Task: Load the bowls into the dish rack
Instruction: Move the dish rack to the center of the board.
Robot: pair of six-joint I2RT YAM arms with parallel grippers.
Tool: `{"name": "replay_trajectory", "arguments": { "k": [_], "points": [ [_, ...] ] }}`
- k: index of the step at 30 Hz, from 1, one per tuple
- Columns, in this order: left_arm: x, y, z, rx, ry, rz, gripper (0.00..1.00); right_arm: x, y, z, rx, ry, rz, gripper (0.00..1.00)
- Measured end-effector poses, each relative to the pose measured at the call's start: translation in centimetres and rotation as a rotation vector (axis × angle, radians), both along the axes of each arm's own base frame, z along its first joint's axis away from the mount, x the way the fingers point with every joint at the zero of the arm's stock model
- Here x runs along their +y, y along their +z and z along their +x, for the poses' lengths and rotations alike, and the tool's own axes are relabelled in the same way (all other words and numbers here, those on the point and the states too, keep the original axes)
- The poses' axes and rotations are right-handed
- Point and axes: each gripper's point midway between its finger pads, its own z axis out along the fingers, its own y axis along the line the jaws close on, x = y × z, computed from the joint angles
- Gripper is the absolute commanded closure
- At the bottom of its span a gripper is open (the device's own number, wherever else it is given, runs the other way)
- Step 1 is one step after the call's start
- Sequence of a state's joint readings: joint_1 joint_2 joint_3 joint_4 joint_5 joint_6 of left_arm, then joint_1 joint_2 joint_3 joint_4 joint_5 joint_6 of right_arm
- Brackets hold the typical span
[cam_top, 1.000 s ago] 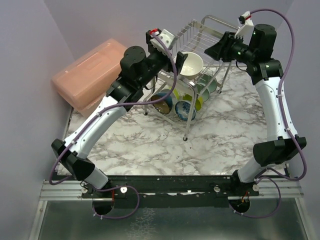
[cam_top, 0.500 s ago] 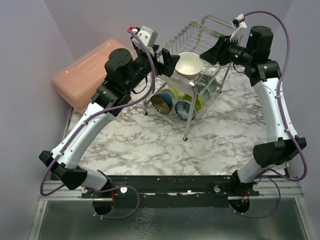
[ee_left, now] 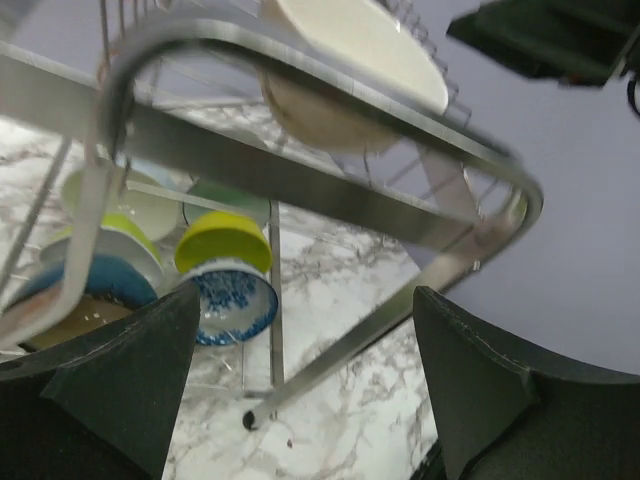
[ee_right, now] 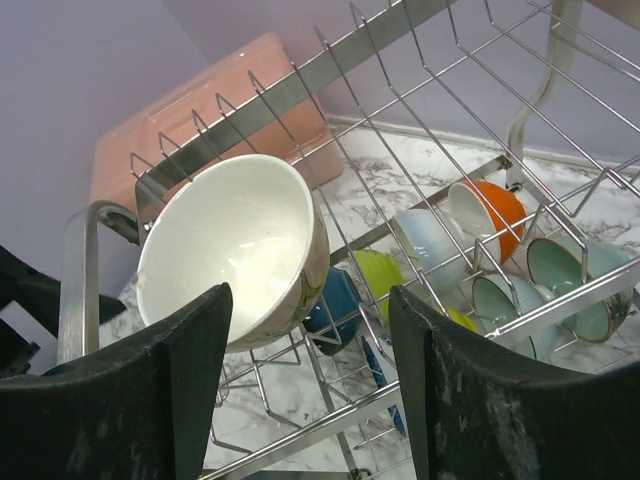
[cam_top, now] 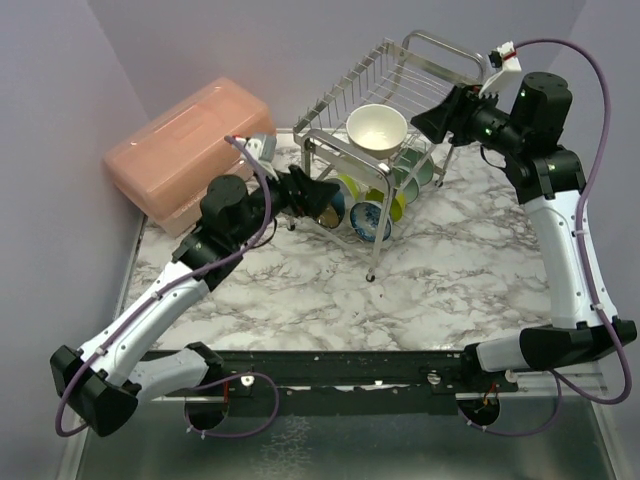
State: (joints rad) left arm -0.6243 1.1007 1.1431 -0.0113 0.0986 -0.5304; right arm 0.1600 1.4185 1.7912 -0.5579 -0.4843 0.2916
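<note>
The dish rack (cam_top: pixel 440 42) stands at the back of the table. A white bowl (cam_top: pixel 377 127) rests tilted on its upper tier, held by nothing. My right gripper (cam_top: pixel 425 118) hangs open just right of that bowl, not touching it; in the right wrist view the white bowl (ee_right: pixel 235 245) lies beyond the open right gripper (ee_right: pixel 310 295). My left gripper (cam_top: pixel 322 190) is open and empty, low at the rack's front left. The left wrist view shows the left gripper (ee_left: pixel 305 300) below the rack tube (ee_left: pixel 300 180). A teal bowl (cam_top: pixel 325 203) and a blue-and-white bowl (cam_top: pixel 370 220) sit on the lower tier.
A pink lidded box (cam_top: pixel 185 150) lies left of the rack. More bowls fill the lower tier: lime (ee_right: pixel 380 275), pale blue (ee_right: pixel 430 245), orange (ee_right: pixel 495 205) and mint (ee_right: pixel 560 270). Purple walls close in behind and on both sides.
My left arm has drawn back from the upper tier, down and to the left. The right jaws have spread wider and pulled slightly right. The white bowl stays on the upper tier.
</note>
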Motion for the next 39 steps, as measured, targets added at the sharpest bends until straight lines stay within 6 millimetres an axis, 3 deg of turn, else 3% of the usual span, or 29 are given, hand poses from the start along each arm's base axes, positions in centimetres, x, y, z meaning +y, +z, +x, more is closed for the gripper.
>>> {"name": "replay_trajectory", "arguments": {
  "k": [5, 9, 20, 23, 27, 30, 34, 39],
  "points": [
    [-0.4, -4.5, -3.0, -0.048, -0.104, -0.002, 0.12, -0.5, 0.4, -0.3, -0.026, -0.03, 0.007, 0.31],
    [-1.7, -5.5, -4.4, -0.135, -0.188, 0.005, 0.14, -0.5, 0.1, -0.1, -0.018, -0.041, 0.016, 0.32],
    [-10.0, -10.4, -8.1, -0.452, -0.366, 0.183, 0.14, -0.7, -0.5, 0.1, -0.005, -0.057, 0.014, 0.32],
    [-11.7, -11.6, -8.0, -0.506, -0.356, 0.23, 0.21, -0.7, -0.7, 0.1, 0.003, -0.058, 0.015, 0.32],
    [-13.2, -11.8, -6.4, -0.552, -0.29, 0.258, 0.37, -0.6, -0.7, -0.1, 0.005, -0.048, 0.022, 0.32],
    [-13.8, -11.5, -5.0, -0.575, -0.226, 0.255, 0.71, -0.1, -0.3, -0.5, 0.004, -0.018, 0.041, 0.32],
    [-13.4, -11.0, -3.3, -0.589, -0.127, 0.252, 1.0, 0.7, 0.3, -1.1, -0.009, 0.037, 0.06, 0.32],
    [-13.2, -11.0, -2.9, -0.572, -0.077, 0.244, 1.0, 1.7, 1.3, -1.8, -0.045, 0.11, 0.081, 0.32]
  ]
}}
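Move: The dish rack's near front leg, at gripping height, is about 13 cm to the left hand's right, 3 cm back and 11 cm below. Of the left hand, the big white bowl on the top tier is roughly 14 cm ahead, 11 cm right and 5 cm above; the blue-patterned bowl below lies about 13 cm ahead, 11 cm right, 29 cm down. From the right hand, that leg spot is some 11 cm back, 6 cm left and 16 cm below. Bring the open left gripper right about 13 cm and down 11 cm, swinging back first, then forward again to the rack's near front leg; roll the hand about 30 degrees, its left side rising, with the fingertips tipping up. Close the fingers to pinch the metal leg. Let the half-open right hand ease slightly back, left and up beside the big white bowl. ##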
